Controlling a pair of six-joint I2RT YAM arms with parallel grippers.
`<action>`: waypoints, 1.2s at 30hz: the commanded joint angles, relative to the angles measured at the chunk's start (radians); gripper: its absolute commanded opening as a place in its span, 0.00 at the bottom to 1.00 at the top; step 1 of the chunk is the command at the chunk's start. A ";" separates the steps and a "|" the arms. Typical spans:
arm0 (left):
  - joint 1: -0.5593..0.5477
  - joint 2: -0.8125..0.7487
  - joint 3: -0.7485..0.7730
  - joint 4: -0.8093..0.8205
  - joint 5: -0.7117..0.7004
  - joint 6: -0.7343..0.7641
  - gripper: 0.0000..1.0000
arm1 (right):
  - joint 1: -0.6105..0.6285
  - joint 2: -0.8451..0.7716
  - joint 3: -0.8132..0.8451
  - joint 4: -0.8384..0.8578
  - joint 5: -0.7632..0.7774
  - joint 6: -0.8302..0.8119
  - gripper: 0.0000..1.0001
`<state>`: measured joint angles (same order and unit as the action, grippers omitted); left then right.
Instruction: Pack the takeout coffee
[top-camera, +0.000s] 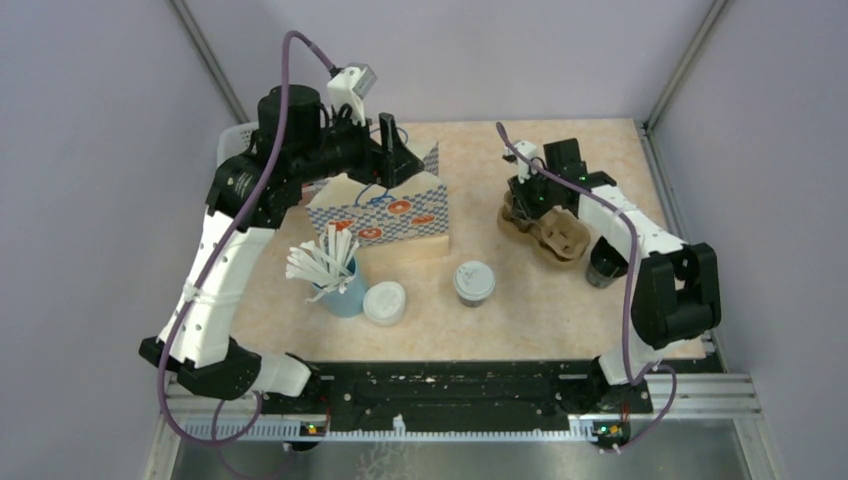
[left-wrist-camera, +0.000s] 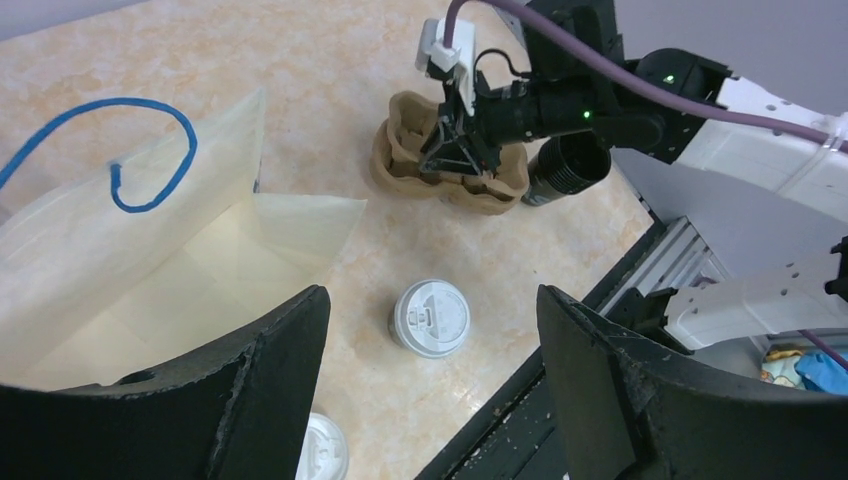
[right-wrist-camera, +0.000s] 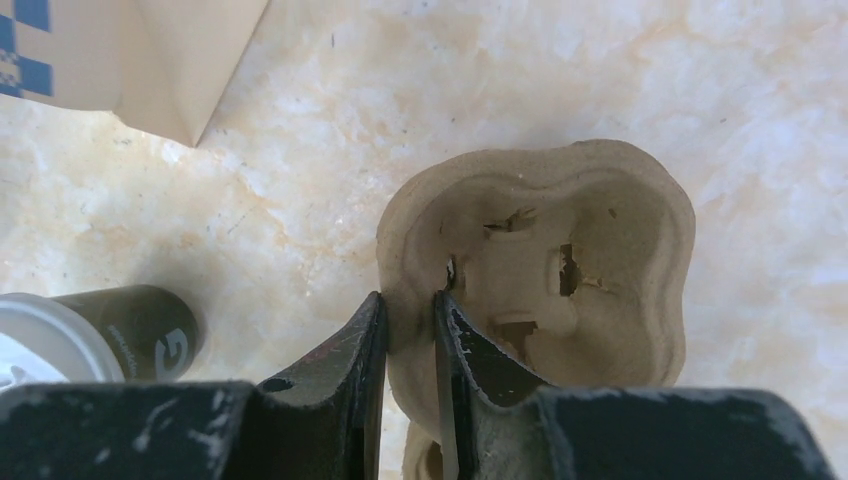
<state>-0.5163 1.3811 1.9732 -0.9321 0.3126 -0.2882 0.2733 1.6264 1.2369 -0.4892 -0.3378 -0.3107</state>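
Observation:
The takeout coffee (top-camera: 473, 283), a dark cup under a greyish-white lid, stands upright at the table's middle front, touched by neither gripper. It also shows in the left wrist view as the coffee (left-wrist-camera: 430, 318), and at the lower left of the right wrist view as the coffee (right-wrist-camera: 120, 330). My left gripper (top-camera: 393, 145) hovers open over the far edge of the checked paper bag (top-camera: 385, 215), nothing between its fingers (left-wrist-camera: 270, 380). My right gripper (right-wrist-camera: 409, 300) is shut on the rim wall of a brown pulp cup carrier (right-wrist-camera: 560, 250), which lies at the table's right (top-camera: 560, 240).
A light blue cup of white straws (top-camera: 335, 275) and a loose white lid (top-camera: 384, 302) stand in front of the bag. A lidless black cup (top-camera: 605, 268) sits right of the carrier. The bag's mouth (left-wrist-camera: 200, 270) gapes open, its blue handle (left-wrist-camera: 150, 150) up.

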 joint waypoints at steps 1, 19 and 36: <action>-0.002 -0.025 -0.042 0.077 0.044 -0.026 0.82 | -0.005 -0.072 0.061 -0.022 0.015 -0.023 0.08; -0.002 -0.234 -0.203 0.128 -0.385 -0.160 0.81 | 0.224 -0.275 0.310 0.319 -0.201 -0.037 0.00; -0.002 -0.290 -0.193 -0.138 -0.703 -0.274 0.80 | 0.523 0.169 0.819 0.780 -0.378 0.413 0.00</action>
<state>-0.5163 1.0538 1.7184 -0.9226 -0.2432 -0.4950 0.7380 1.7447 2.0121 0.1329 -0.6395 0.0032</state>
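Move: The right hand already pinches the rim of the upper cup holder. The paper bag stands about 27 cm to its left and 3 cm farther out, its middle about level. A second cup holder lies just beneath, 6 cm to the right and about 8 cm lower. The lidded cup is 14 cm back and 9 cm left, the open black cup 10 cm back and 19 cm right. From the left hand the bag is 14 cm ahead, 4 cm left and 32 cm below. Keeping its pinch on the rim, the right hand first eases the upper cup holder straight up, then swings it fast up and to the left, some 40 cm up, 25 cm left and a little back, to high above the bag's near side, while the wrist turns the fingers from steeply down to pointing left and slightly up. The left hand, empty and wide open, dips slightly, then shifts about 11 cm left high over the bag's near side, turning some 35 degrees counter-clockwise. ##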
